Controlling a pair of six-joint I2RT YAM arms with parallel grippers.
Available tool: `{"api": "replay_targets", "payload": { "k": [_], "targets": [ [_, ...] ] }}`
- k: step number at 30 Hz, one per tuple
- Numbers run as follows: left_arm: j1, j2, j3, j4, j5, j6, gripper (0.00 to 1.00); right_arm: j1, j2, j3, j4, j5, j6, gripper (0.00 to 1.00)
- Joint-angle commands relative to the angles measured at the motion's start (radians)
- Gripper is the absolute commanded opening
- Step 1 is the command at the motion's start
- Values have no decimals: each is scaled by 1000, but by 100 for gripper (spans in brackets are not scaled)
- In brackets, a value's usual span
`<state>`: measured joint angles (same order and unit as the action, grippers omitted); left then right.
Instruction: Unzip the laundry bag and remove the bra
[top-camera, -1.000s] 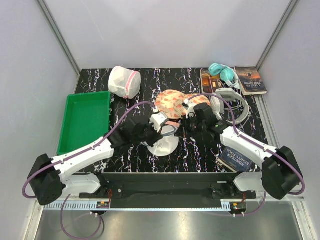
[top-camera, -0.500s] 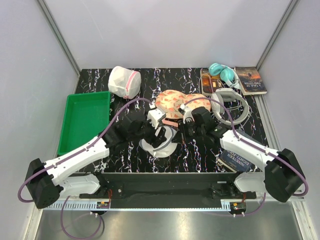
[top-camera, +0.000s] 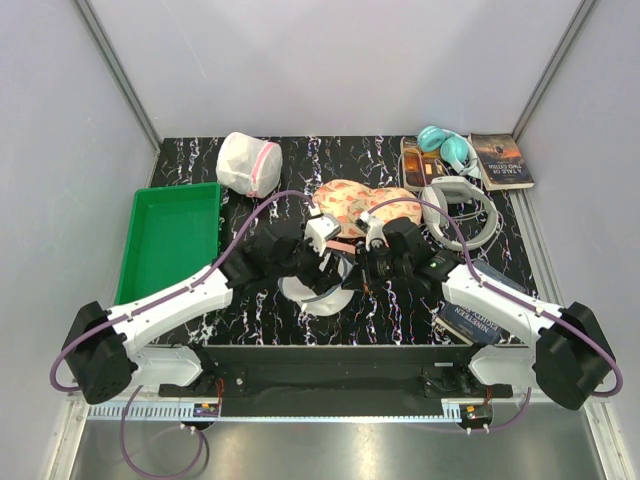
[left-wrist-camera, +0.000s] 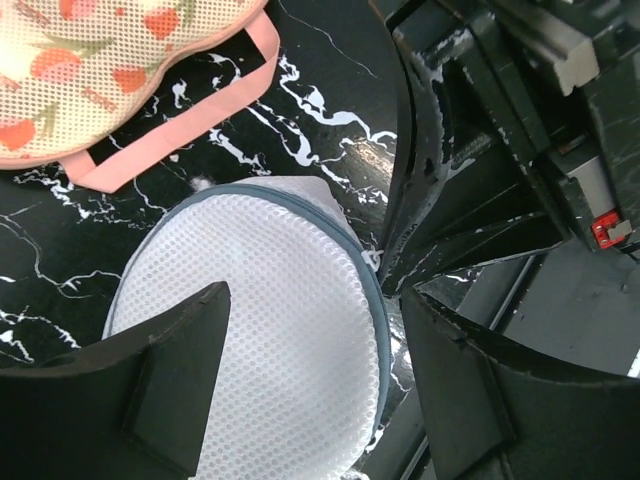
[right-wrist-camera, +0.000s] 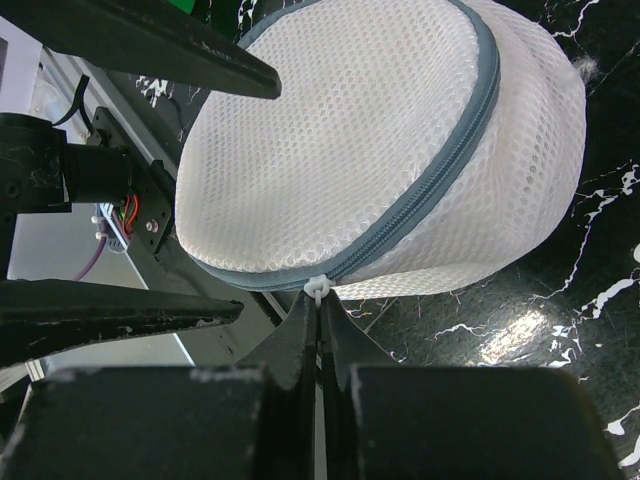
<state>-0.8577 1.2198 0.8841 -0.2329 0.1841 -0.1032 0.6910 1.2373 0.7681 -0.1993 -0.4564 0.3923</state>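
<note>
The laundry bag (top-camera: 312, 296) is a round white mesh dome with a grey zip band, lying at the table's near middle. It fills the left wrist view (left-wrist-camera: 270, 320) and the right wrist view (right-wrist-camera: 370, 150). My left gripper (left-wrist-camera: 320, 375) hovers open over the bag's top, one finger on each side, holding nothing. From the bag's right side, my right gripper (right-wrist-camera: 320, 320) is shut on the small white zip pull (right-wrist-camera: 317, 289) at the grey band. The zip looks shut along its visible length. The bra is in view.
The pink-orange floral two-cup bra (top-camera: 355, 203) with a pink strap (left-wrist-camera: 190, 130) lies just behind the bag. A green tray (top-camera: 170, 240) stands at the left, a pink-trimmed mesh pouch (top-camera: 248, 163) at the back left. Headphones (top-camera: 447, 148), a white headset (top-camera: 460, 210) and books (top-camera: 500, 160) fill the right.
My left gripper has gone from shut to open and moved a little back and right over the bag. The right gripper has stayed shut at the zip, shifting slightly left.
</note>
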Motion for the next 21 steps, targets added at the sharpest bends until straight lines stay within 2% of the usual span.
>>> {"api": "replay_targets", "payload": {
  "k": [1, 7, 11, 12, 14, 15, 17, 18, 21],
  "targets": [
    [3, 13, -28, 73, 37, -18, 74, 5, 1, 23, 43, -2, 2, 0],
    [2, 35, -53, 87, 40, -23, 71, 7, 7, 30, 43, 8, 0, 0],
    [3, 29, -77, 106, 44, -20, 45, 7, 14, 30, 43, 22, -4, 0],
    [3, 29, -80, 109, 55, -18, 34, 7, 22, 30, 41, 21, -4, 0],
    [3, 30, -92, 115, 69, -12, 26, 5, 28, 33, 41, 19, -4, 0],
    [3, 33, -96, 121, 83, -9, 16, 7, 33, 34, 41, 21, -6, 0],
    [3, 35, -102, 122, 89, -1, 3, 7, 37, 40, 40, 33, -7, 0],
    [3, 38, -105, 124, 89, 0, 0, 5, 43, 42, 37, 39, -7, 0],
    [3, 27, -112, 122, 94, 13, 0, 5, 59, 63, 12, 59, -7, 0]
  ]
}}
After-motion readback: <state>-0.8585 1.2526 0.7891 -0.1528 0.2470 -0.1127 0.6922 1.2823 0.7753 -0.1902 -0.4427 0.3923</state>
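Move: The laundry bag hangs right under the open left fingers, its middle about 2 cm back, 2 cm to the left and some 7 cm below them, the zippered rim rising between them. The zipper pull, in the right fingertips, is roughly 5 cm to the left hand's right, level fore and aft, 4 cm lower; the patterned pouch lies 15 cm ahead, 9 cm right, 14 cm down. From the right hand the bag's middle is about 7 cm left, 2 cm back and 3 cm below. The left hand sinks about 3.5 cm, easing a good centimetre back as its fingers tip slightly further down, and on the way closes from wide open to shut, pinching the bag's mesh and zipper edge a few centimetres to the left of the right fingertips. The right hand keeps its shut grip on the zipper pull and stays nearly in place, then settles about 1 cm lower towards the end. ##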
